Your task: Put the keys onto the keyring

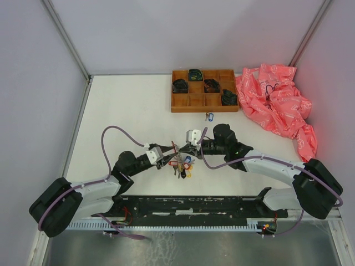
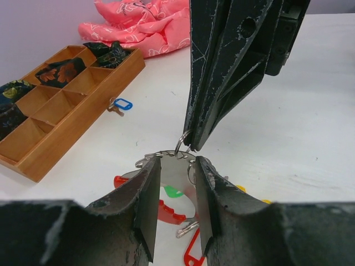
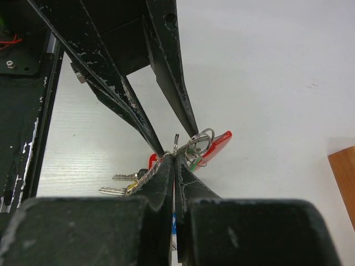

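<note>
The keyring (image 2: 182,145), a thin silvery ring, stands upright with my right gripper (image 2: 191,147) shut on it from the right. The bunch of keys (image 1: 182,164) with red, green and yellow tags hangs from it above the table. My left gripper (image 2: 176,163) is open, its fingertips either side of the silvery rings just under the right gripper's tips. In the right wrist view my right gripper (image 3: 175,157) pinches the ring, and the left gripper (image 3: 178,143) reaches in from above beside a red tag (image 3: 219,144). One key with a blue tag (image 1: 209,116) lies apart near the tray.
A brown wooden compartment tray (image 1: 204,109) with dark coiled items stands at the back of the table. A crumpled pink cloth (image 1: 277,102) lies to its right. Grey walls close in the left and right sides.
</note>
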Motion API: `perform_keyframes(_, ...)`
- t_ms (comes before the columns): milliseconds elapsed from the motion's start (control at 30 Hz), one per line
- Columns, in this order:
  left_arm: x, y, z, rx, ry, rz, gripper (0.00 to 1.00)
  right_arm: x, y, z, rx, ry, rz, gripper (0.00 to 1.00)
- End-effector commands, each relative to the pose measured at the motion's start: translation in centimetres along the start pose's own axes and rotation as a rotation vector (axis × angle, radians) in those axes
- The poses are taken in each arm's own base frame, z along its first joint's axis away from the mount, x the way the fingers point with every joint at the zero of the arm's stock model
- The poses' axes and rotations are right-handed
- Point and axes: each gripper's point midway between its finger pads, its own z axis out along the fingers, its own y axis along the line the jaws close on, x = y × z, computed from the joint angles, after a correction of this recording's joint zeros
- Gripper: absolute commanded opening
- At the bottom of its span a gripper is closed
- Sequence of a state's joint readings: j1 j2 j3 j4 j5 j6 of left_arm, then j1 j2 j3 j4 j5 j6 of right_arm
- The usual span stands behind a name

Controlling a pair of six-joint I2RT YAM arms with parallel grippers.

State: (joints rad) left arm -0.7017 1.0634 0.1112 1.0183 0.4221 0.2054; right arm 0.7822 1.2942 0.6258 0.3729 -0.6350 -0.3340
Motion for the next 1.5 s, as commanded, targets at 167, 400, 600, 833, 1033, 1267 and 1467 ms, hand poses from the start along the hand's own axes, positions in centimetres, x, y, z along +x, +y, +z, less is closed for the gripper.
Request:
perform_keyframes(167, -2.4, 0.9, 0.6, 0.003, -0.075, 0.106, 0.33, -3.0, -0.3, 0.3, -0.043, -0.081, -0.061, 0.01)
perform_keyframes(400, -2.0, 0.0, 1.1, 0.071, -0.041, 0.105, 0.12, -2.9, -0.3, 0.4, -0.049, -0.068, -0.058, 0.01)
perform_keyframes(600, -2.6, 0.7, 1.0, 0.051, 0.000, 0.107, 0.03, -2.0, -1.0, -0.5, 0.014, -0.002, -0.045, 0.09)
perform_keyframes(833, -2.8, 1.2, 1.1, 0.041, 0.136, 0.088, 0.03, -1.5, -2.2, -3.3, 0.130, 0.141, -0.005, 0.31)
perform_keyframes(1033, -2.7, 1.3, 1.3, 0.040, 0.317, 0.060, 0.03, -2.3, -2.5, -4.5, 0.148, 0.168, -0.023, 0.42)
perform_keyframes(1267, -3.9, 1.6, 1.4, 0.039, 0.417, 0.042, 0.03, -3.4, -2.4, -2.9, 0.080, 0.098, -0.058, 0.43)
perform_keyframes(1467, -4.7, 1.4, 1.8, 0.058, 0.398, 0.042, 0.03, -4.6, -2.3, -1.7, 0.039, 0.018, -0.083, 0.43)
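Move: The keyring is still pinched in the right hand's shut fingertips, about 1 cm left of that hand point, at its height; from the left hand it lies some 1 cm right, level and at the same height, between the open fingers. The keys already on it are about 9 cm below the left hand, 4 cm back and 3 cm right. The loose blue-tagged key is some 17 cm ahead of the left hand, 13 cm right and 13 cm down; the wooden box's middle is 29 cm ahead, 12 cm right and 11 cm down. The keyring changes hands: the left fingers close and pinch its top loop nearly in place, then the right fingers open and let go, pulling off about 3.5 cm rightward with a rise of some 2 cm before easing partly back towards it. The left keeps its pinch, lifting about 3 cm while its fingertips tip down some 20 degrees. ##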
